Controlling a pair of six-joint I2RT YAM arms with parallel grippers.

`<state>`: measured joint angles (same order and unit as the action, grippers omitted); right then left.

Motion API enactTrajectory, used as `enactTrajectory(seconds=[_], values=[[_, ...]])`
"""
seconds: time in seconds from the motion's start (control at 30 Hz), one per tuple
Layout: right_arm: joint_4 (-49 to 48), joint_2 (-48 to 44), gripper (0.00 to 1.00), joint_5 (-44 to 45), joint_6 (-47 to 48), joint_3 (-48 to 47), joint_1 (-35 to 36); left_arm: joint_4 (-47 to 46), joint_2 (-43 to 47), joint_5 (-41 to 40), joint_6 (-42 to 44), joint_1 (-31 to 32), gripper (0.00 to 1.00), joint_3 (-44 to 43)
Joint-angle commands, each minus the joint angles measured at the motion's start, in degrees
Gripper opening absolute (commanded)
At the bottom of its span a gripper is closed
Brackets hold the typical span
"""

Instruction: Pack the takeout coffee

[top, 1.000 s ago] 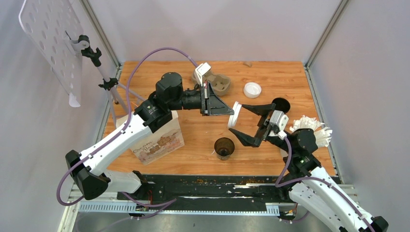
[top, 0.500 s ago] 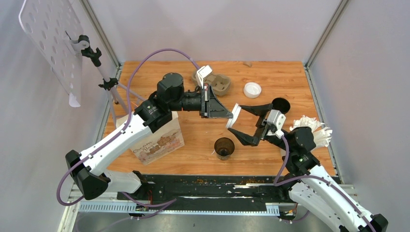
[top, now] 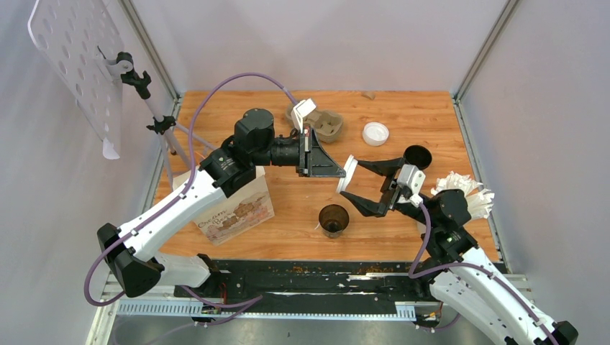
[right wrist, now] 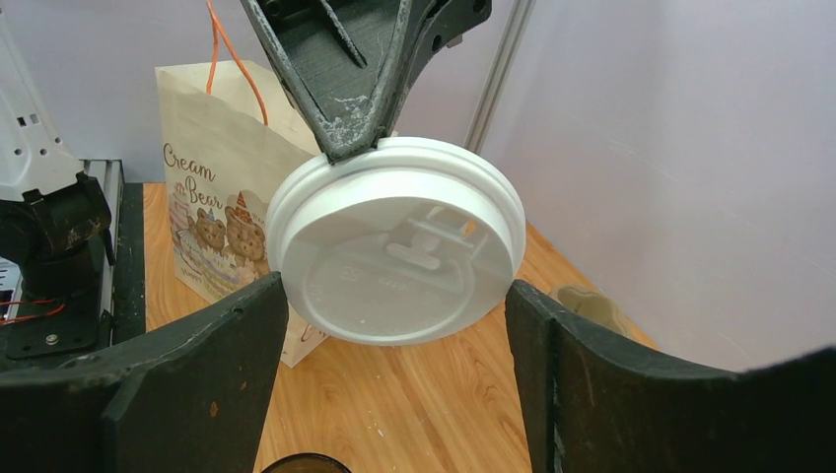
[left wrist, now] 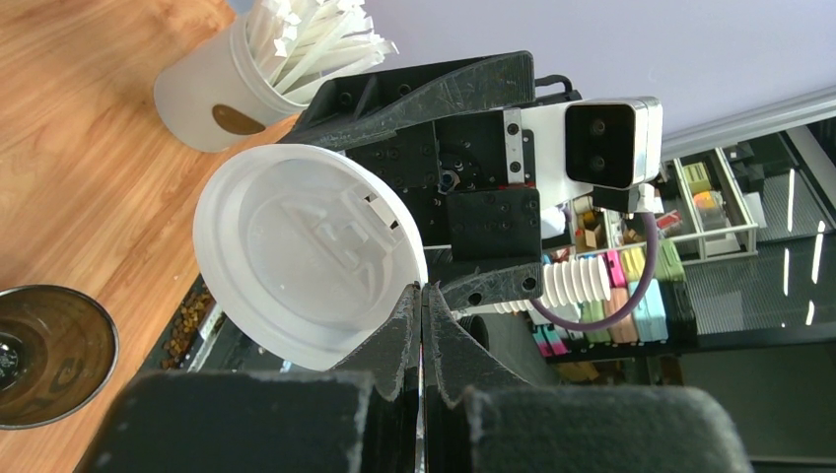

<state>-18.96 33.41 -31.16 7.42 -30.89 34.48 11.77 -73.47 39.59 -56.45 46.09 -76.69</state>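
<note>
A white plastic lid (top: 348, 175) hangs on edge above the table's middle, and my left gripper (top: 343, 172) is shut on its rim. In the left wrist view the pinched fingertips (left wrist: 422, 288) meet on the lid (left wrist: 306, 261). My right gripper (top: 351, 177) is closed on the lid, with one finger on either side of its rim. A takeout coffee cup (top: 334, 219) with dark sides stands uncovered below the lid. A second dark cup (top: 418, 156) stands behind the right arm. Another white lid (top: 375, 133) lies flat at the back.
A grey-brown pulp tray (top: 325, 123) sits at the back centre. A printed paper bag (top: 234, 208) stands under the left arm. A white holder of white sticks (top: 464, 192) is at the right edge. A tripod with a perforated white panel (top: 72, 57) stands at the far left.
My right gripper's fingers have narrowed around the lid. The left gripper still holds the lid in nearly the same place.
</note>
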Motion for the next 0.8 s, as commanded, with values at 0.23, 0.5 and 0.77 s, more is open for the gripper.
enactTrajectory(seconds=[0.23, 0.5, 0.77], values=[[0.66, -0.69, 0.71, -0.96, -0.78, -1.58, 0.37, 2.64, 1.44, -1.37, 3.77, 0.06, 0.25, -2.88], [16.95, -0.99, 0.65, 3.98, -4.87, -6.58, 0.39, 20.21, 0.28, -13.89, 18.23, -0.03, 0.92, -10.11], [42.97, 4.9, 0.62, 11.23, -14.19, -20.09, 1.12, 41.45, 0.16, -41.81, 34.33, -0.37, 1.0, -23.22]])
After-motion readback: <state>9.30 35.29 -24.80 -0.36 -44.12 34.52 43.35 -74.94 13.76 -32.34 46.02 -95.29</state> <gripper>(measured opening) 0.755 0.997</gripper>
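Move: The white lid's middle lies about 2 cm ahead, 1 cm right and 5 cm below the left hand, whose shut fingertips pinch its upper rim; the right fingers already straddle it, its centre at their hand point. The dark cup stands roughly 28 cm below the right hand, 3 cm left and 1 cm back. From that hand the paper bag is about 32 cm left, 4 cm ahead; the straw pot some 28 cm right, level with it. Opening wide, the left hand lets go of the lid's upper rim, then backs off leftward and forward about 5 cm each way, gathering speed as its fingers tip down and swing forward. The right hand keeps the lid between its fingers, easing 1–2 cm down and to the right while rolling some 20 degrees, forward side down. ##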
